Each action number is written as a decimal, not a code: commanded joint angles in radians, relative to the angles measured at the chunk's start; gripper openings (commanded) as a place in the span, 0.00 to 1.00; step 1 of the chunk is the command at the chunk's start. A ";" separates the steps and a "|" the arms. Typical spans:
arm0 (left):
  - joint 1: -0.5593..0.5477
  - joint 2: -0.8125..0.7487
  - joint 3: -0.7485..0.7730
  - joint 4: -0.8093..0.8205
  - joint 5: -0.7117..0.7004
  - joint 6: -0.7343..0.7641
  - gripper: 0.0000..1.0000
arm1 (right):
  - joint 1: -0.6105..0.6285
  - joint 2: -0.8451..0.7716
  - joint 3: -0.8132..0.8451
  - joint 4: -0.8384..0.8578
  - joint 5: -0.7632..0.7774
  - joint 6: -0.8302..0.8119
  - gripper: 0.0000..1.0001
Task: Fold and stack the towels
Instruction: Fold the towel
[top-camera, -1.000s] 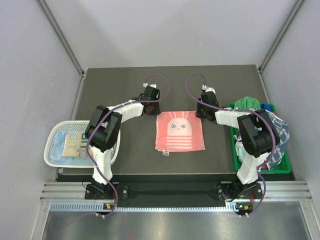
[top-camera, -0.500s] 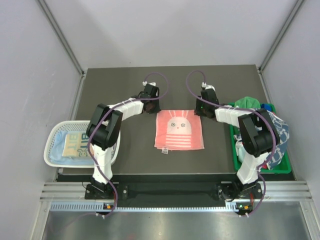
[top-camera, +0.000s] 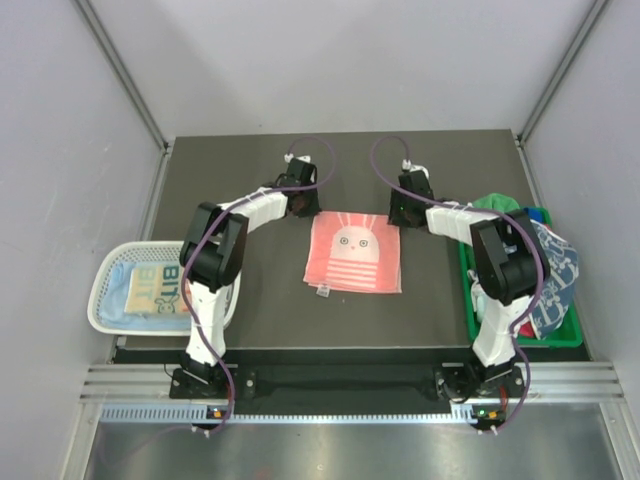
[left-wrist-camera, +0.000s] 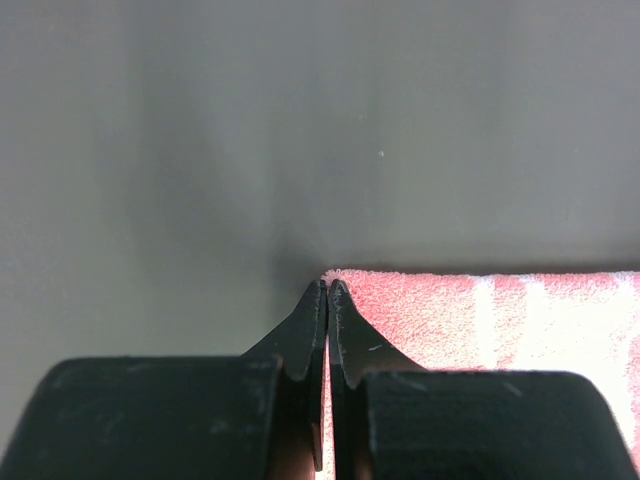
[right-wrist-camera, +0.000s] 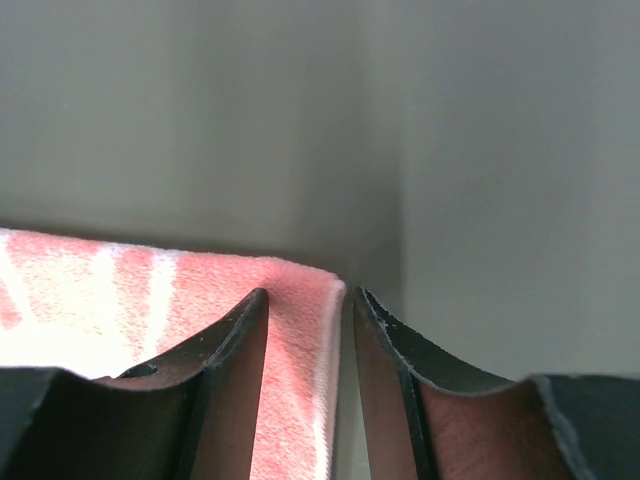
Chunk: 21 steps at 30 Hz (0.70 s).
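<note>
A coral pink towel (top-camera: 353, 252) with a rabbit face and white stripes lies flat on the dark table, between the two arms. My left gripper (top-camera: 298, 203) sits at its far left corner. In the left wrist view the jaws (left-wrist-camera: 328, 284) are pressed together, with the fuzzy corner of the towel (left-wrist-camera: 480, 310) pinched at the tips. My right gripper (top-camera: 400, 210) is at the far right corner and is open. In the right wrist view its fingers (right-wrist-camera: 311, 293) straddle the edge of the towel (right-wrist-camera: 150, 290), one finger over the cloth and one over bare table.
A white mesh basket (top-camera: 105, 272) at the left edge holds a folded pale towel (top-camera: 155, 290). A green bin (top-camera: 468, 300) at the right holds a green towel (top-camera: 495, 205) and a navy patterned towel (top-camera: 555, 270), with some blue cloth behind. Grey walls enclose the table.
Both grippers and the pink towel have shifted toward the back of the table. The left jaws have shut on the corner, and the right jaws have spread wider.
</note>
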 joint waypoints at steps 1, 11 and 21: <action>0.017 0.023 0.042 -0.009 -0.003 0.017 0.00 | -0.011 0.006 0.059 -0.057 0.069 -0.006 0.40; 0.023 0.034 0.039 0.002 0.016 0.009 0.00 | -0.009 0.055 0.099 -0.074 0.049 -0.024 0.32; 0.029 0.029 0.017 0.054 0.014 -0.017 0.00 | -0.012 0.069 0.133 -0.081 0.040 -0.035 0.02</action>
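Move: Right between the right hand's parted fingertips, within about 1 cm of the hand point and slightly below it, is the towel's far right corner. The towel's middle lies roughly 10 cm to the left of this hand and 10 cm back; the white tag on its near edge is some 18 cm left and 19 cm back. From the left hand, which already pinches the far left corner, that right corner lies about 20 cm to the right and level. Closing on the towel's far right corner, the right hand first shifts a little under 1 cm right, then eases about 1 cm forward and slightly back to the left as its fingers go from partly open to nearly shut, pinching the corner close to the table. The left hand stays almost still, fingers shut, keeping its hold on the far left corner. ##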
